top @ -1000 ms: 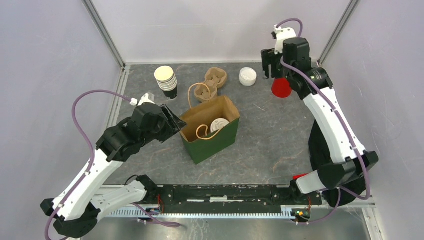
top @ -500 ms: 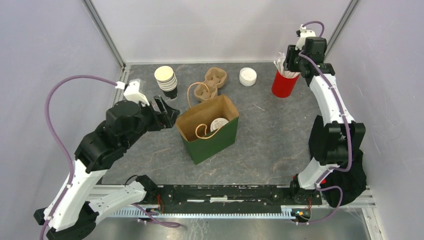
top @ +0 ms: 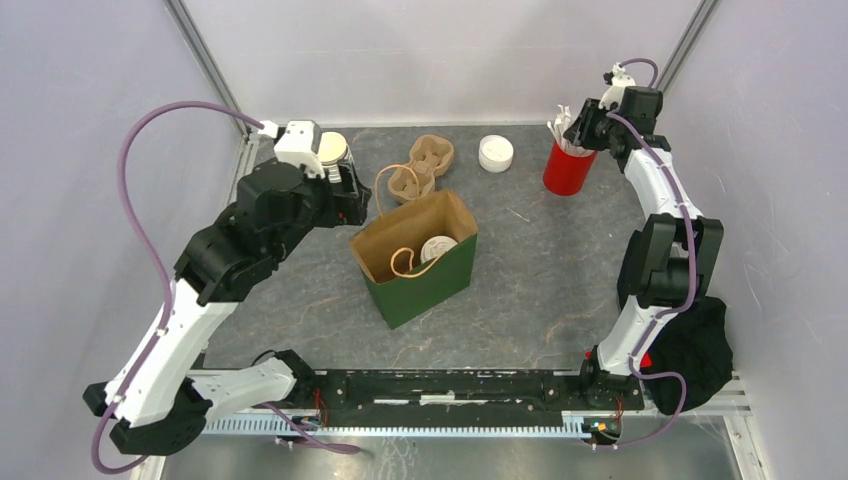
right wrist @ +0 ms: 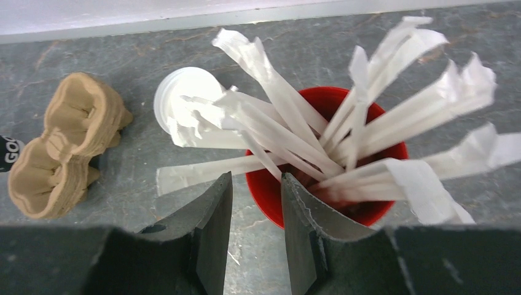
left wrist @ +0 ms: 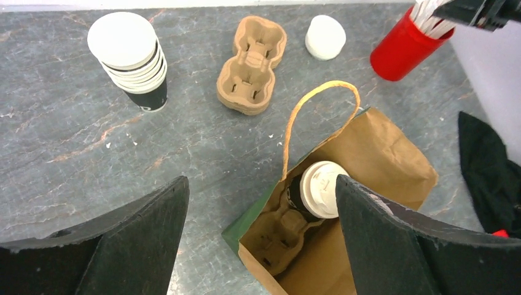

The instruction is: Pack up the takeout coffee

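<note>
The takeout coffee (left wrist: 322, 189), a dark cup with a white lid, stands in a brown pulp carrier (left wrist: 285, 236) inside the green and brown paper bag (top: 425, 285). From above its lid (top: 437, 248) shows in the bag's mouth. My left gripper (left wrist: 263, 181) hangs wide open above and to the left of the bag, near the stacked cups (top: 338, 150), holding nothing. At the far right, my right gripper (right wrist: 256, 177) hovers at the near rim of the red cup (right wrist: 325, 160) of paper-wrapped straws, its jaws narrowly apart with nothing between them.
Behind the bag lie a stack of empty pulp carriers (top: 420, 168) and a stack of white lids (top: 495, 152). The lidless cups (left wrist: 129, 58) stand far left. A black cloth (top: 690, 350) lies by the right arm's base. Metal frame posts rise at both far corners.
My left gripper drew back from the bag's left rim toward the stacked cups and opened wide. My right gripper settled over the red straw cup and its jaws narrowed.
</note>
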`<action>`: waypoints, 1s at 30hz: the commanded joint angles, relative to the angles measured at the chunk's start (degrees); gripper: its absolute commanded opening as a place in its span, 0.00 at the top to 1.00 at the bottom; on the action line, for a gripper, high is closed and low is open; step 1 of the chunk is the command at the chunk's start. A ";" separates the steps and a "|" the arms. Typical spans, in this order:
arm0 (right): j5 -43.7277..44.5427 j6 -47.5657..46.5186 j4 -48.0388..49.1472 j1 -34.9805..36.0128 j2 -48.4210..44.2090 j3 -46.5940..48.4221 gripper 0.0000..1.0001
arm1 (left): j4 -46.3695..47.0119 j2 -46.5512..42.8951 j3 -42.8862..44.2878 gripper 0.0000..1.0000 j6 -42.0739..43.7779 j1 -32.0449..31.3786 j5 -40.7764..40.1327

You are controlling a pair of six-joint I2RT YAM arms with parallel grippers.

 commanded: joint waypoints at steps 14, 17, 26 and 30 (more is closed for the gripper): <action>-4.27 1.33 7.21 0.02 6.29 4.56 0.73 | 1.20 1.03 1.60 0.05 3.21 -0.14 -3.86; -4.02 1.10 6.45 0.04 5.57 4.94 0.81 | 1.12 1.00 1.69 0.04 2.92 -0.14 -3.97; 0.85 -2.12 3.71 0.06 -2.48 5.70 0.83 | 1.59 0.26 0.84 0.04 3.97 -0.14 -1.37; 1.84 -3.34 -0.93 0.04 -5.26 8.19 0.83 | 2.64 -1.04 -0.35 0.04 4.16 -0.14 0.77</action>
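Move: Just past my right fingertips, about 2 cm ahead, 1 cm to the left and 3 cm below, is the upper end of a wrapped straw leaning out of the red cup. That cup's middle lies roughly 5 cm ahead, 4 cm to the right and 13 cm below; the white lids are some 11 cm ahead and 12 cm left, low on the table. From my left hand the straw is about 30 cm ahead, 45 cm right and 21 cm below. I reach my right hand forward about 2.5 cm and down 3 cm, slightly left, into the straw ends above the red cup, and close the half-open fingers on one paper-wrapped straw near its top. Then I rise about 5.5 cm, drawing back a little, with the straw still pinched between the fingertips. ##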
